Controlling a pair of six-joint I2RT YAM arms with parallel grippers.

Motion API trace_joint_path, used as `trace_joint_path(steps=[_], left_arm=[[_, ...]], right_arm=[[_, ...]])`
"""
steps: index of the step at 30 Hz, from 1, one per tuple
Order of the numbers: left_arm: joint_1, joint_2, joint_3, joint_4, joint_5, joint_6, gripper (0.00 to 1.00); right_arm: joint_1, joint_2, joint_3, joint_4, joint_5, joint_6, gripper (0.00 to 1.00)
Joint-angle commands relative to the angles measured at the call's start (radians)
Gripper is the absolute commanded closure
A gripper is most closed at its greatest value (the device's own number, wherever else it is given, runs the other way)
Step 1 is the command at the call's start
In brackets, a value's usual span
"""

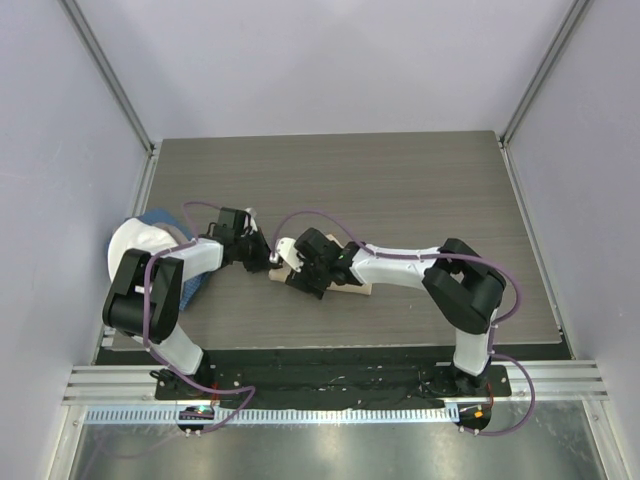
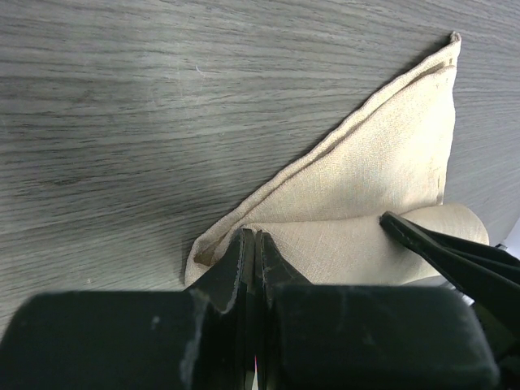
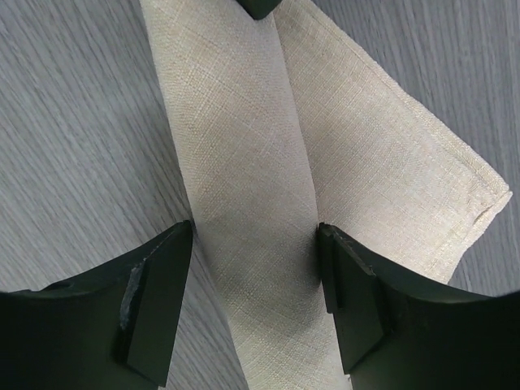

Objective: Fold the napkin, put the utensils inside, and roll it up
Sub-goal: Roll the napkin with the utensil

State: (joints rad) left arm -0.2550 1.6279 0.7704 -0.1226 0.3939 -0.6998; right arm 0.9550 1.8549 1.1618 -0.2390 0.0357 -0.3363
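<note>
The beige napkin (image 2: 382, 154) lies on the table, folded to a triangle, with its near part rolled into a tube (image 3: 244, 162). Both pads of my right gripper (image 3: 253, 272) touch the sides of that tube, and the gripper is still closing on it. My left gripper (image 2: 254, 237) is shut, and its tips rest against the tube's end with no cloth visibly between them. One right finger (image 2: 443, 248) shows in the left wrist view. In the top view the two grippers (image 1: 268, 258) (image 1: 292, 270) meet at mid-table over the napkin (image 1: 355, 290). The utensils are hidden.
A blue cloth (image 1: 163, 218) lies at the table's left edge, partly under my left arm. Grey wood table (image 1: 420, 190) stretches behind and to the right of the grippers. White walls with metal posts close in the sides.
</note>
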Motion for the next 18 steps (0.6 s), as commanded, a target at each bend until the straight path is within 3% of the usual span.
trace_joint_path(steps=[1,4,11,14,18], left_arm=[[-0.001,-0.002,0.02,-0.034,0.002,0.019,1.0],[-0.003,-0.013,0.03,-0.029,-0.004,0.019,0.98],[0.002,-0.081,0.098,-0.094,-0.116,0.046,0.59],[0.006,-0.135,0.08,-0.1,-0.183,0.051,0.46],[0.01,-0.213,0.015,-0.036,-0.19,0.051,0.42]], right_arm=[[-0.024,0.01,-0.001,0.009,-0.058,0.022,0.31],[-0.039,0.027,0.002,-0.019,-0.117,0.039,0.35],[-0.094,0.053,-0.017,-0.048,-0.293,0.101,0.59],[-0.139,0.064,-0.021,-0.052,-0.41,0.132,0.64],[-0.194,0.087,-0.013,-0.065,-0.542,0.157,0.66]])
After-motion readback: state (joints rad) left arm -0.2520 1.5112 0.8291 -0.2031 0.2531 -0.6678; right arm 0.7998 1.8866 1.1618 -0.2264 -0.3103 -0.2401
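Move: The napkin roll lies crosswise between the wide-open right fingers, its middle about 1 cm right of the right hand and 1 cm below it. Its left end, still pinched in the shut left fingers, is some 8 cm left and 3 cm farther out from the right hand. The unrolled napkin flap lies about 5 cm ahead and 4 cm right of the right hand. From the left hand, the roll's middle is about 10 cm right, 3 cm back and slightly lower. The napkin roll is taken between the right fingers, which close from wide to about half that gap and pinch it from its near and far sides. The right hand stays nearly in place, settling about 1 cm while its wrist tilts some 20 degrees, fingertips swinging back and left. Meanwhile the left fingers open, let go of the roll's left end and rise about 4 cm, drawing off forward and left. ##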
